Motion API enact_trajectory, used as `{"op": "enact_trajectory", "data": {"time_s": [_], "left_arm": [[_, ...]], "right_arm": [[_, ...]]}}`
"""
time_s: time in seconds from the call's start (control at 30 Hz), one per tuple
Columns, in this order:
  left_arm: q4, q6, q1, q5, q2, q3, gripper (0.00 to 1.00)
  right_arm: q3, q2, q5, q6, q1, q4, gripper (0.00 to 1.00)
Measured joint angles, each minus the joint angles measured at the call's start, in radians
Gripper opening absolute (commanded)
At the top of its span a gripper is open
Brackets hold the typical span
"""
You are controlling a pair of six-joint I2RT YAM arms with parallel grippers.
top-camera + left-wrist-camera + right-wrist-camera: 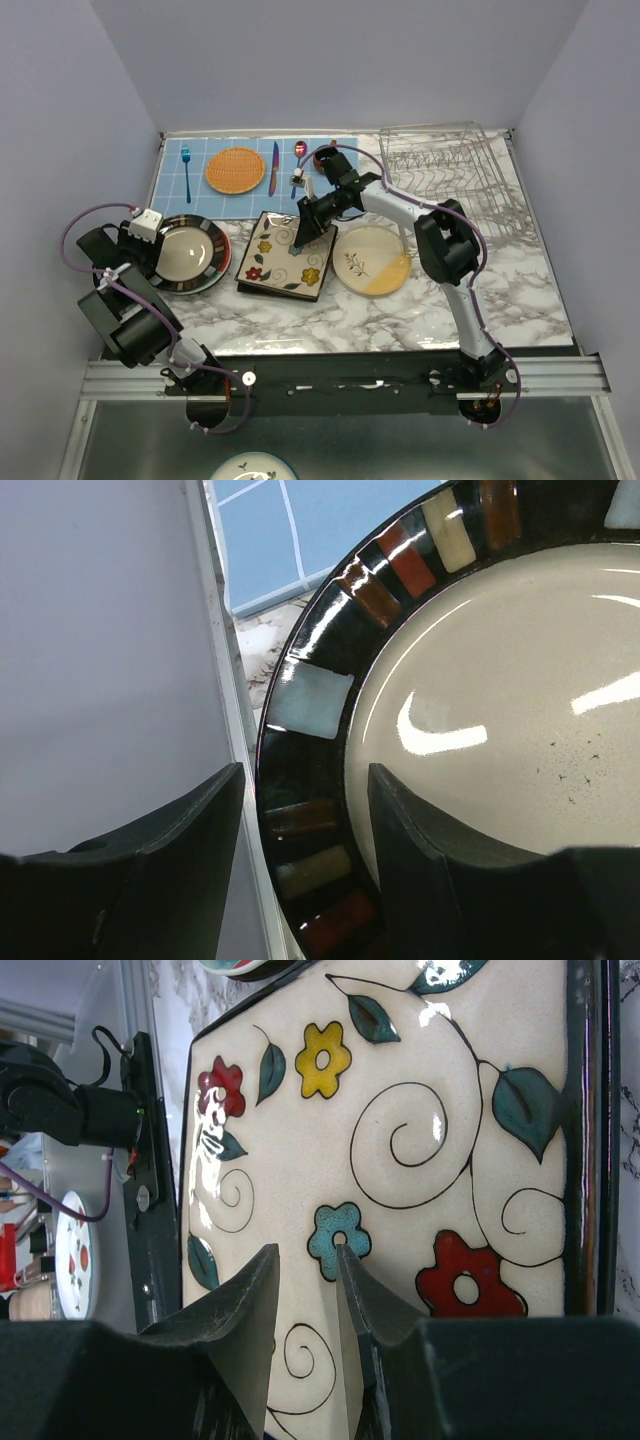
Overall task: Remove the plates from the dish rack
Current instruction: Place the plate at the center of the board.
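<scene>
The silver wire dish rack (pixel 452 168) stands at the back right with no plates showing in it. Plates lie flat on the marble table: a round stripe-rimmed plate (pixel 187 252) (pixel 480 710) on top of another at the left, a square flowered plate (pixel 285 257) (pixel 400 1110) on top of another in the middle, and a round cream-and-yellow plate (pixel 372 260) to its right. My left gripper (pixel 155 248) (pixel 306 775) is open, its fingers straddling the striped plate's left rim without touching it. Just above the flowered plate, my right gripper (pixel 302 238) (pixel 306 1252) hovers open with nothing between its fingers.
A blue placemat (pixel 330 145) at the back holds an orange woven mat (pixel 238 170), a fork (pixel 186 160), a knife (pixel 274 168), a spoon (pixel 300 152) and a small dark-red cup (pixel 326 156). The left wall (pixel 100 680) stands close beside the striped plate. Another plate (pixel 250 468) lies below the table's front edge.
</scene>
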Motion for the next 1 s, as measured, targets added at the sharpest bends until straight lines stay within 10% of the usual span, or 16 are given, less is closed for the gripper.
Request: {"op": "enact_trajectory", "data": {"time_s": [1.0], "left_arm": [[-0.106,0.008,-0.03,-0.031,-0.095,-0.023,0.98]], "right_arm": [[0.0,0.0,0.015,-0.001,0.005,0.001,0.37]]}}
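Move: Astride the left rim of the black-rimmed plate, the left hand has that plate's middle about 8 cm to its right, level fore and aft and roughly 2 cm lower. The square flowered plate lies some 31 cm to its right; on the blue mat the fork is about 18 cm ahead and 8 cm right, the wicker mat 19 cm ahead and 19 cm right. From the right hand, the black-rimmed plate is about 26 cm left, 3 cm back and 5 cm below. Opening its already parted fingers from a bit over half to almost full width, the left hand stays straddling the plate's left rim, one finger outside and the other over the cream centre. It barely stirs at first, then shifts about 2 cm right towards the plate's middle and 1 cm back, with the wrist steady. ##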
